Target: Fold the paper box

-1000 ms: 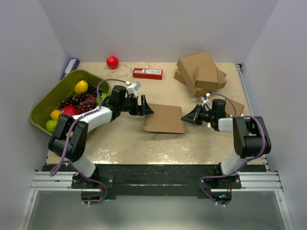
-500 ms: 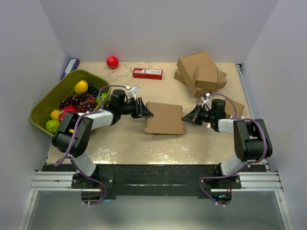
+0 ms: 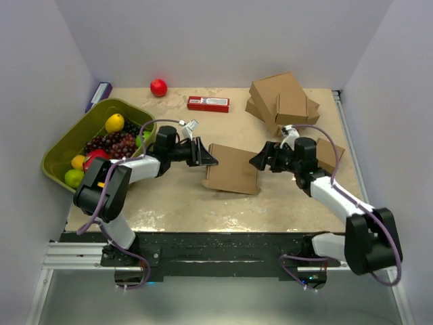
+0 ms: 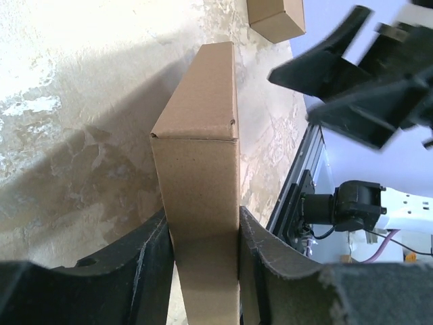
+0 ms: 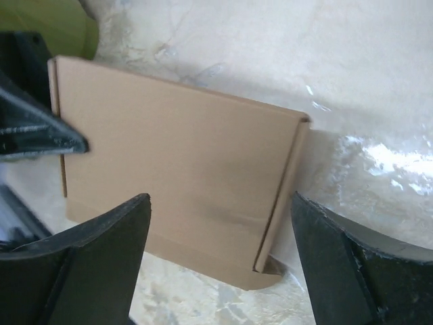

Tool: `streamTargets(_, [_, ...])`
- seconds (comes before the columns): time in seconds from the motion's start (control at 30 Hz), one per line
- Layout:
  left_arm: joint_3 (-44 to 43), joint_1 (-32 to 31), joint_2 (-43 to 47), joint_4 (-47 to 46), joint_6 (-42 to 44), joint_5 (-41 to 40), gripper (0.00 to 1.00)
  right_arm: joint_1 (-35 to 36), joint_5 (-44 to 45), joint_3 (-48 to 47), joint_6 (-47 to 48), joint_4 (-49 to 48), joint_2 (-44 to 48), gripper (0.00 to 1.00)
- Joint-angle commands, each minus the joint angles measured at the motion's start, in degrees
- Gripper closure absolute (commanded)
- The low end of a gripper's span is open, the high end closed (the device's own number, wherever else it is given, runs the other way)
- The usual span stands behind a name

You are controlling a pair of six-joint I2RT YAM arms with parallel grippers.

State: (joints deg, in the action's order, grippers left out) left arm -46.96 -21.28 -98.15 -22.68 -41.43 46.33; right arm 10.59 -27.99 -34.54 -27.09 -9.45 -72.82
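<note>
The paper box (image 3: 232,169) is a thin brown cardboard mailer, folded flat and closed, held up over mid-table. My left gripper (image 3: 208,160) is shut on its left edge; in the left wrist view the box's narrow side (image 4: 201,176) is pinched between both fingers. My right gripper (image 3: 256,161) stands open just off the box's right edge, touching nothing. In the right wrist view the box's broad face (image 5: 176,156) fills the space ahead of the spread fingers (image 5: 108,257), with a flap lip at its lower right.
A stack of brown cardboard boxes (image 3: 283,101) sits at the back right, and a small brown box (image 3: 329,154) behind my right arm. A green bin of fruit (image 3: 74,145) is at the left. A red carton (image 3: 208,103) and a red ball (image 3: 158,87) lie near the back wall.
My left gripper closed on the box's left edge and the box shifted slightly. My right gripper went from shut to open and rose beside the box's right edge.
</note>
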Motion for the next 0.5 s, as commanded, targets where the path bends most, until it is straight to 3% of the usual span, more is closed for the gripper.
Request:
streamTargets(0.0, [0.11,1.24,0.42,-2.55,-1.37,2.72,1.00,15.90,24.31,-3.95,11.70,6.89,8.56,0.12])
streamTargets(0.1, [0.03,1.85,0.24,-2.64,-1.81,3.59,1.00,24.09,31.13,-4.92,14.60,7.95,10.24,0.12])
streamTargets(0.23, [0.03,2.56,-0.37,-3.16,-2.60,5.17,1.00,35.88,49.37,-8.07,19.87,9.28,7.35,0.12])
streamTargets(0.27, [-0.06,2.99,-0.55,-3.77,-3.04,5.61,1.00,40.60,52.22,-8.69,20.67,9.28,6.03,0.12])
streamTargets(0.47, [0.73,4.23,-1.43,-6.59,-5.59,8.17,1.00,53.98,73.56,-12.74,25.85,7.36,-5.74,0.10])
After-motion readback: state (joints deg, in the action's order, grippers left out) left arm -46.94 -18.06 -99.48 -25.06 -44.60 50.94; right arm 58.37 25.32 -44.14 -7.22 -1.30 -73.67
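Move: The paper box, pinched by its left end in the left gripper, has its middle about 9 cm left of the right gripper, 1 cm back and some 5 cm below. From the left gripper that middle is roughly 6 cm right, 2 cm back and 2 cm lower. The small carton lies about 18 cm right of the right gripper, 2 cm farther out and 10 cm below; the carton pile is some 16 cm ahead, 5 cm right, 8 cm below. Swing the open right gripper about 12 cm left and 6 cm back, over the box to its near left corner, lifting some 5 cm first and then dipping again. Roll it about 40 degrees on the way, its left side going down, and keep the fingers wide. Keep the left gripper's pinch on the box's left end, easing it about a centimetre left. ##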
